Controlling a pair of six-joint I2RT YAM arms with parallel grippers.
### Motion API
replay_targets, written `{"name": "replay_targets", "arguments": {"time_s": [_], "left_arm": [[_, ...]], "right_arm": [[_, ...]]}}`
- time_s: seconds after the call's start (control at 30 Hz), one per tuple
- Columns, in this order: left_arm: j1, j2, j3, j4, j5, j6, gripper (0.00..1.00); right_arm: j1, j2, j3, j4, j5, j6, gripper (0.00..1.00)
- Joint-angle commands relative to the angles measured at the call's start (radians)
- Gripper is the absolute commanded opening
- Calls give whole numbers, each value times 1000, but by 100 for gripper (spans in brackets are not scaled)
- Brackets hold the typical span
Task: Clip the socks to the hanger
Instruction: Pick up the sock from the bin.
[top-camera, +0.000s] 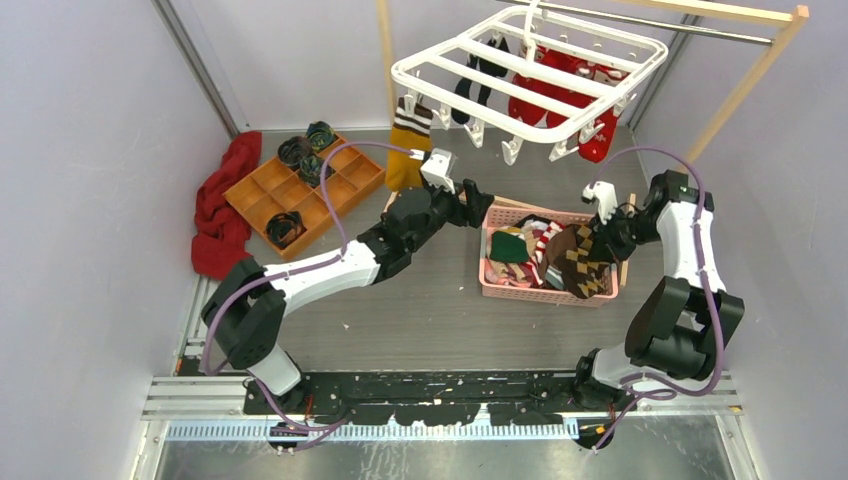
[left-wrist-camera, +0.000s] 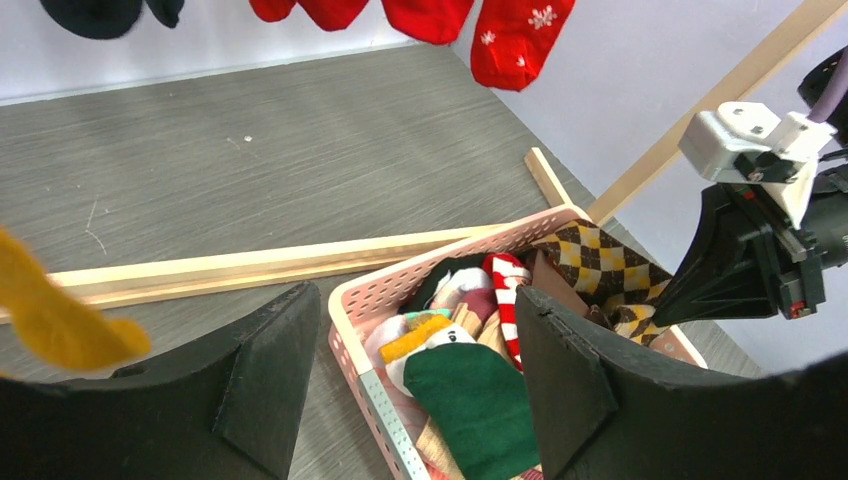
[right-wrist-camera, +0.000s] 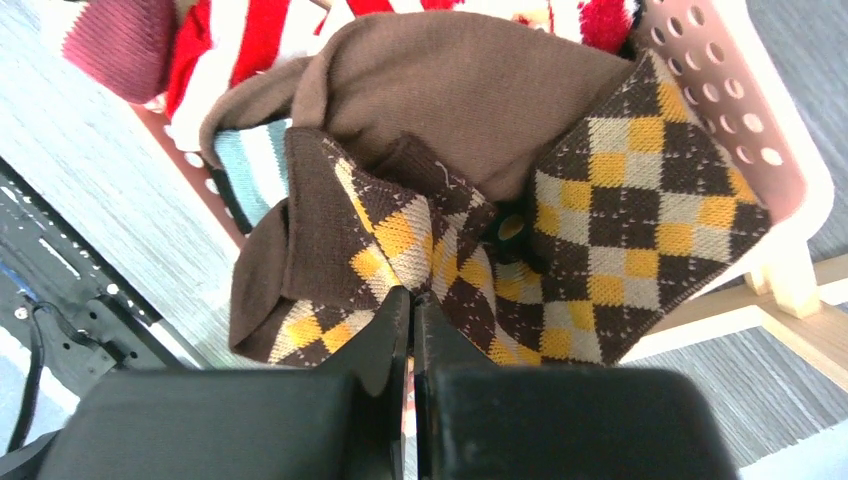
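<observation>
The white hanger (top-camera: 470, 100) hangs at the back with black socks (top-camera: 475, 80), red socks (top-camera: 590, 130) and a mustard sock (top-camera: 408, 150) clipped to it. A pink basket (top-camera: 540, 295) holds several loose socks. My right gripper (right-wrist-camera: 412, 300) is shut on a fold of the brown argyle sock (right-wrist-camera: 620, 200), which drapes over the basket's right rim (right-wrist-camera: 740, 110). My left gripper (left-wrist-camera: 415, 380) is open and empty over the basket's left end (left-wrist-camera: 345, 300), above a green sock (left-wrist-camera: 480, 400). The argyle sock (left-wrist-camera: 600, 265) shows there too.
An orange divided tray (top-camera: 310, 185) with dark rolled bundles and a red cloth (top-camera: 220, 210) lie at the left. The wooden rack (top-camera: 745, 75) carries the hanger. Its base strip (left-wrist-camera: 250, 265) lies on the floor behind the basket. Walls close in on both sides.
</observation>
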Motion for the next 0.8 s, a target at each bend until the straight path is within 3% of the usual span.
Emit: {"name": "replay_targets", "arguments": {"time_s": [0.0, 0.37, 0.6, 0.77], "left_arm": [[22, -75, 6, 33, 52, -31, 72], [88, -120, -34, 74, 263, -93, 72], [115, -102, -71, 177, 397, -134, 72], [128, -84, -101, 291, 485, -152, 72]], "right_arm": [[1, -94, 125, -105, -60, 11, 1], [1, -205, 326, -104, -206, 301, 1], [4, -288, 365, 39, -346, 521, 1], [32, -335, 281, 214, -390, 734, 1]]}}
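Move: The right gripper is already shut on the checkered sock, whose middle lies about 4 cm to its left, 1 cm back and 2 cm below. In the bin, the striped sock is roughly 12 cm left and 3 cm ahead, the green sock some 19 cm left and 2 cm ahead; the nearest hanging red sock is about 15 cm ahead, 4 cm left and 24 cm up. From the left hand, the checkered sock lies some 22 cm right, 9 cm back and 15 cm below. Keep the right fingers shut on the checkered sock and lift it briskly out of the pile, about 20 cm up, bearing some 6 cm left after the first part of the rise. As it climbs, tilt the steeply down-pointing fingertips up by some 30 degrees. Raise the empty, open left gripper about 3 cm, then ease it slightly back while turning it clockwise. ##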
